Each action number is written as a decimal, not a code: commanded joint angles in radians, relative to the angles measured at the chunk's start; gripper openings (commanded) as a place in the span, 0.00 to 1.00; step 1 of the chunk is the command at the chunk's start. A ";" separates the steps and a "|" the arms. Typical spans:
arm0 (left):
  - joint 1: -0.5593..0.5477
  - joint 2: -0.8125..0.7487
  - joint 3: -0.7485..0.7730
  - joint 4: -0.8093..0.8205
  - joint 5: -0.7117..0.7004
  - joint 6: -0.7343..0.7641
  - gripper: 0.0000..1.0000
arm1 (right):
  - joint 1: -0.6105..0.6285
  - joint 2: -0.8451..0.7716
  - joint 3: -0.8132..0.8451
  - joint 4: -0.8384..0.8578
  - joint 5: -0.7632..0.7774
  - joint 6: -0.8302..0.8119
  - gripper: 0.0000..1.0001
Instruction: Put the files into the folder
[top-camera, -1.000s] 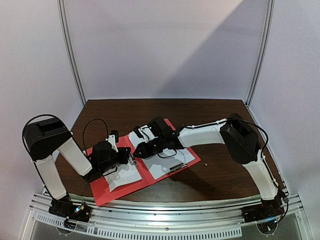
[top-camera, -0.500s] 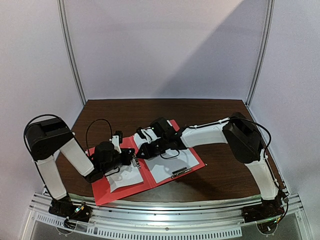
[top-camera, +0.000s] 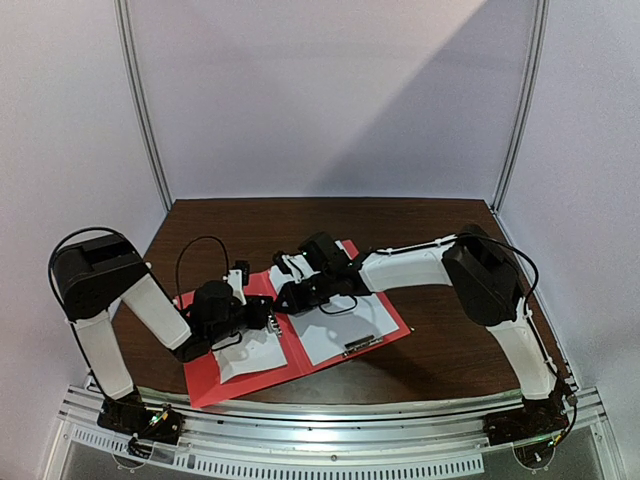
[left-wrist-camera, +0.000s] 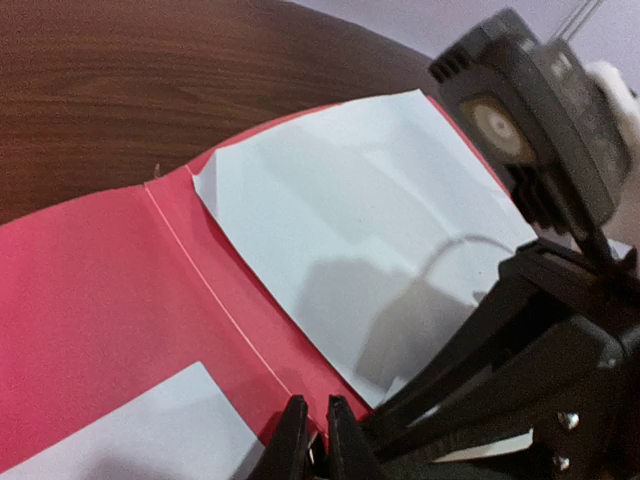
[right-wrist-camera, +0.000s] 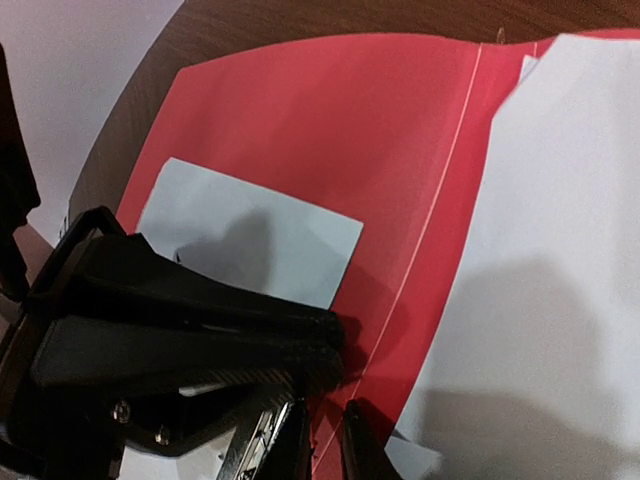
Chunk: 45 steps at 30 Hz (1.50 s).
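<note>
The red folder (top-camera: 205, 378) lies open on the table. A small white sheet (top-camera: 250, 358) rests on its left leaf and a large white sheet (top-camera: 345, 325) on its right leaf. Both grippers meet nose to nose at the central fold. My left gripper (top-camera: 270, 315) has its jaws almost together over the fold's far half, with red card showing between them. My right gripper (top-camera: 283, 300) faces it, jaws narrow, red card between them too (right-wrist-camera: 325, 445). The left wrist view shows the large sheet (left-wrist-camera: 340, 210) slightly buckled; the right wrist view shows the small sheet (right-wrist-camera: 250, 235) flat.
A metal clip (top-camera: 362, 343) sits at the near edge of the folder's right leaf. Bare dark wood table (top-camera: 440, 350) surrounds the folder. Light walls with metal posts close in the sides, and a metal rail (top-camera: 330, 440) runs along the near edge.
The folder, with both sheets, has slid a little to the right. My left gripper followed it rightward along the fold, and my right gripper stayed against it.
</note>
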 joint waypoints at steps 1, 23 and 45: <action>-0.045 0.039 0.001 -0.433 0.096 -0.013 0.12 | 0.039 0.074 -0.039 -0.129 0.048 -0.002 0.11; -0.008 -0.282 0.107 -0.733 0.001 0.068 0.42 | 0.041 -0.034 -0.062 -0.117 0.036 -0.019 0.11; 0.006 -0.526 0.199 -0.961 -0.110 0.101 0.83 | 0.044 -0.104 -0.052 -0.086 -0.005 -0.059 0.12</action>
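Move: The left fingers are already on the metal clip on the folder's left half, its middle about 2 cm back from that hand and 1 cm below. From the same hand, the small sheet under the clip lies roughly 8 cm back and 6 cm left, the large white sheet on the right half about 2 cm ahead and 16 cm right, both some 2 cm lower. From the right hand, the clip is about 2 cm left, 1 cm back and 1 cm below. The left hand opens from almost shut to nearly wide and lets go of the clip, first easing back about 2 cm and a little left while it rolls its left side up some 15 degrees and tips slightly downward, then rising about 5 cm clear, still drifting left. Meanwhile the right hand, its fingers kept nearly shut and low at the spine beside the clip, slides back a little over 2 cm and turns very slightly counter-clockwise. ##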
